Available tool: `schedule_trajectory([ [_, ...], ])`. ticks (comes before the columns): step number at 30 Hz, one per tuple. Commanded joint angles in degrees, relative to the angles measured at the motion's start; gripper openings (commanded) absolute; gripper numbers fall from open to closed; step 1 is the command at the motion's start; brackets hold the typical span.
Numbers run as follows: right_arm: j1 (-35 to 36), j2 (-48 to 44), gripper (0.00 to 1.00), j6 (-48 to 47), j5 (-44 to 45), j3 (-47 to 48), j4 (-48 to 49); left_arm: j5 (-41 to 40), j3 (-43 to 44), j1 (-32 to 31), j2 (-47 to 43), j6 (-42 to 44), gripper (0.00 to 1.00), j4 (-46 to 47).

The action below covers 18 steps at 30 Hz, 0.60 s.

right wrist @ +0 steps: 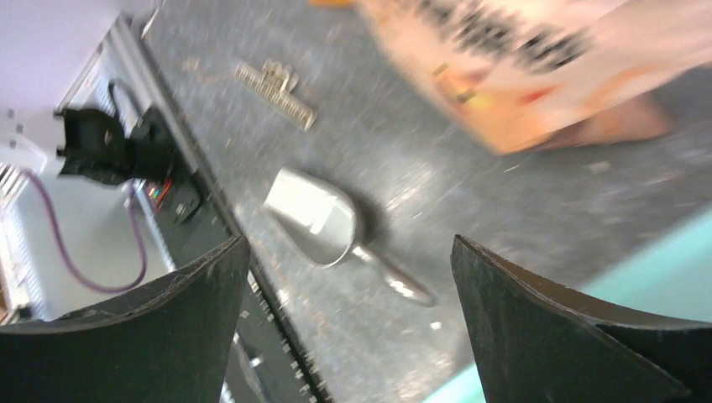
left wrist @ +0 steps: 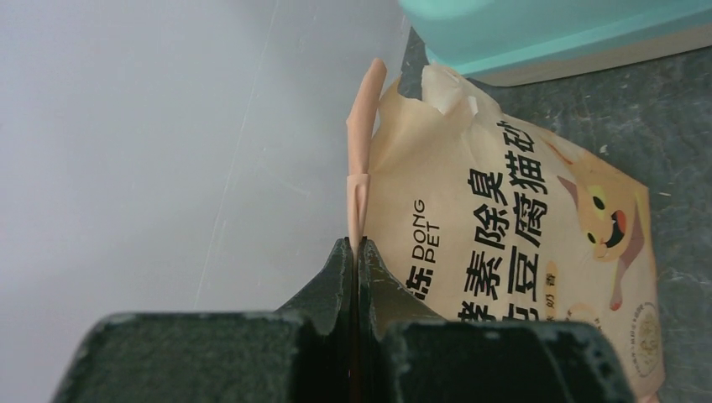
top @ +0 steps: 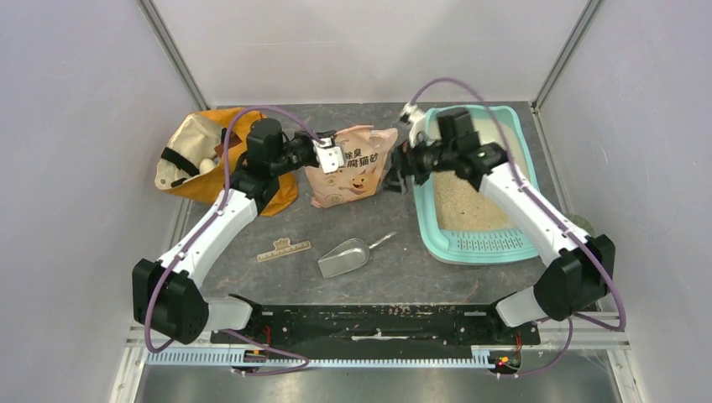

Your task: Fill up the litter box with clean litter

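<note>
The teal litter box (top: 479, 248) lies at the right, with pale clean litter (top: 460, 206) spread inside it. A peach-pink pouch (top: 353, 168) stands upright left of the box. My left gripper (top: 329, 157) is shut on the pouch's upper left edge. In the left wrist view the pink seam of the pouch (left wrist: 487, 235) runs between the closed jaws of the left gripper (left wrist: 355, 243), and the litter box (left wrist: 546, 34) is behind. My right gripper (top: 399, 172) hovers between pouch and box, open and empty. In its wrist view the pouch (right wrist: 520, 75) and box edge (right wrist: 672, 269) are blurred.
An orange fabric bag (top: 201, 159) sits at the back left. A silver scoop (top: 346, 258) (right wrist: 315, 218) lies on the dark table in front of the pouch. A small tan clip strip (top: 284, 249) (right wrist: 277, 92) lies left of it. White walls enclose the table.
</note>
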Motion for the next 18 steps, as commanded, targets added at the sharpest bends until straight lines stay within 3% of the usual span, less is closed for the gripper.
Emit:
schedule_trajectory([
  [1, -8.3, -1.7, 0.97, -8.0, 0.7, 9.1, -3.3, 5.7, 2.8, 1.0, -3.2, -5.5, 0.02, -4.5],
  [6, -16.0, 5.8, 0.97, -21.9, -1.4, 20.1, -5.6, 12.1, 8.9, 2.8, -3.3, -7.2, 0.02, -14.6],
  [14, -18.4, 18.7, 0.97, -43.2, -12.9, 29.1, -18.1, 13.4, 10.5, 3.3, -4.7, 1.7, 0.02, -29.4],
  [18, -18.1, 24.6, 0.97, -47.8, -18.4, 33.5, -22.6, 11.7, 12.0, 3.3, -3.7, 3.9, 0.02, -32.7],
])
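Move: From the open right hand, the litter box's left rim is about 14 cm ahead, 9 cm to the right and 5 cm lower. The litter bag's middle lies roughly 8 cm ahead, 12 cm left and 6 cm below, the scoop about 8 cm back, 9 cm left and 15 cm below. The left hand still pinches the bag's top; the rim is some 21 cm to its right, 4 cm ahead and 12 cm down. Open right hand arcs some 15 cm forward and right towards litter-box rim; left draws bag 5 cm back. ##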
